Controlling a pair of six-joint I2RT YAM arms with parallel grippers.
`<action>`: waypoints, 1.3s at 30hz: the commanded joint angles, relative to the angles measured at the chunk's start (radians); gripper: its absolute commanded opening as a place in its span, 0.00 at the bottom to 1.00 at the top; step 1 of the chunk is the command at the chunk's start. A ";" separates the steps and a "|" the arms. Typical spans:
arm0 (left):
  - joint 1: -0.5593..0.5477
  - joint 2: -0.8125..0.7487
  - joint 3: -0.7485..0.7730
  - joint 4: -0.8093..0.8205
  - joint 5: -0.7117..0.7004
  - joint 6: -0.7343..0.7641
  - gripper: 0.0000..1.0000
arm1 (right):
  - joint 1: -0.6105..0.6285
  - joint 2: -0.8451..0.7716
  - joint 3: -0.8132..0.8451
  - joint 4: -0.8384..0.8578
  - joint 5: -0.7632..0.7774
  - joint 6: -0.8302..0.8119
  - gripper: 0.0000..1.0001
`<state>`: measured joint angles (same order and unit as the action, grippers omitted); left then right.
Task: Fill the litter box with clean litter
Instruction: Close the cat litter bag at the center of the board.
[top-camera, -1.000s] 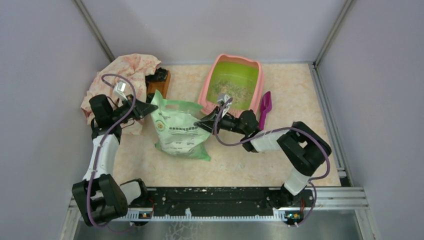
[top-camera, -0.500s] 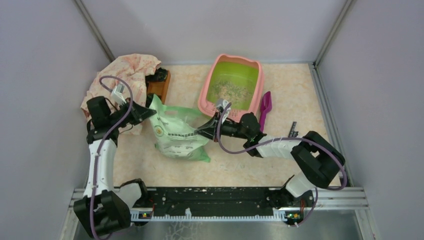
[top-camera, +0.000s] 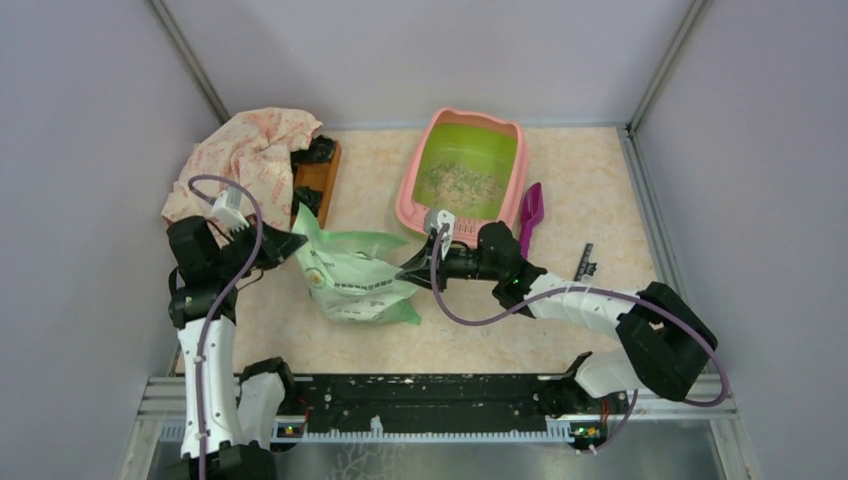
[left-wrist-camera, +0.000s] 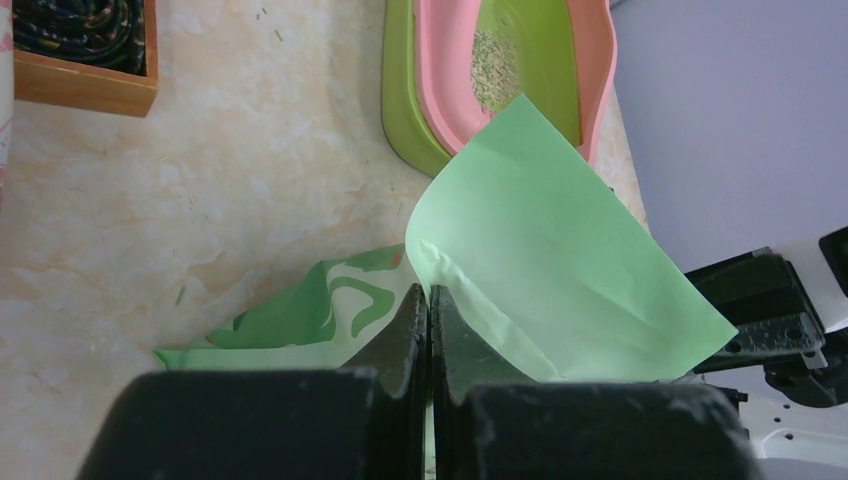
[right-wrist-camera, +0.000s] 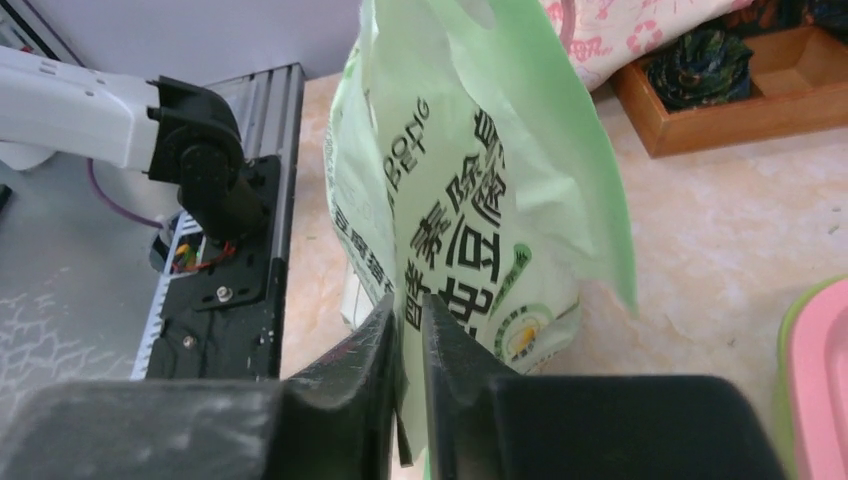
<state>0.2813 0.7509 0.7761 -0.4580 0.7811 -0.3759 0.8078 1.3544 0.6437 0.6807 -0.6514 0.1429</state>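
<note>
The litter box (top-camera: 411, 180) with pink rim and lime-green inside stands at the back centre, and a thin patch of clean litter (top-camera: 461, 184) lies in it. The light green printed bag (top-camera: 355, 275) sags low over the table in front of it, stretched between both grippers. My left gripper (top-camera: 290, 245) is shut on the bag's left top corner; in the left wrist view its jaws (left-wrist-camera: 429, 300) pinch the film of the bag (left-wrist-camera: 540, 270). At the bag's right edge my right gripper (top-camera: 405, 272) is slightly open, with the bag (right-wrist-camera: 470, 200) caught between its fingers (right-wrist-camera: 408, 310).
A magenta scoop (top-camera: 530, 215) lies right of the box. A wooden box (top-camera: 315, 180) and a pink patterned cloth (top-camera: 250, 160) sit at the back left. A small dark strip (top-camera: 585, 263) lies behind the right arm. Walls close in on three sides.
Both grippers have moved toward the near edge with the bag. The bag has sunk from upright to a lower, flatter slump, away from the litter box.
</note>
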 joint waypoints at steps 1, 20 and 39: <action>0.003 -0.023 -0.008 0.011 -0.043 0.012 0.00 | 0.004 -0.043 0.050 -0.108 -0.010 -0.107 0.28; -0.027 0.028 0.114 -0.052 -0.108 0.081 0.00 | 0.012 0.110 0.286 -0.089 -0.181 -0.066 0.65; -0.035 0.049 0.172 -0.044 -0.095 0.078 0.00 | 0.121 0.287 0.428 -0.045 0.051 -0.040 0.64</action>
<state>0.2436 0.8124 0.8730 -0.5774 0.6876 -0.3084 0.9100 1.6169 1.0157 0.5671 -0.6739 0.0895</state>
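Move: The right gripper, nearly shut at the right edge of the cat litter bag's mouth, has the middle of the bag about 9 cm to its left, 2 cm back and some 8 cm below. The litter box lies about 20 cm ahead and 15 cm right of it, the wooden tray 22 cm ahead and 20 cm left. The left gripper holds the bag's top left corner; the bag's middle is about 10 cm right, 9 cm back and 11 cm below. Open the right gripper about two-thirds to free the bag's edge, dipping a centimetre or two, then lift it some 5 cm from there and carry it left, to about 8 cm from its start, turning it about 10 degrees counter-clockwise. Bring the spread fingers astride the upper bag, towards the left gripper. Keep the left gripper shut on its corner, nearly still. ##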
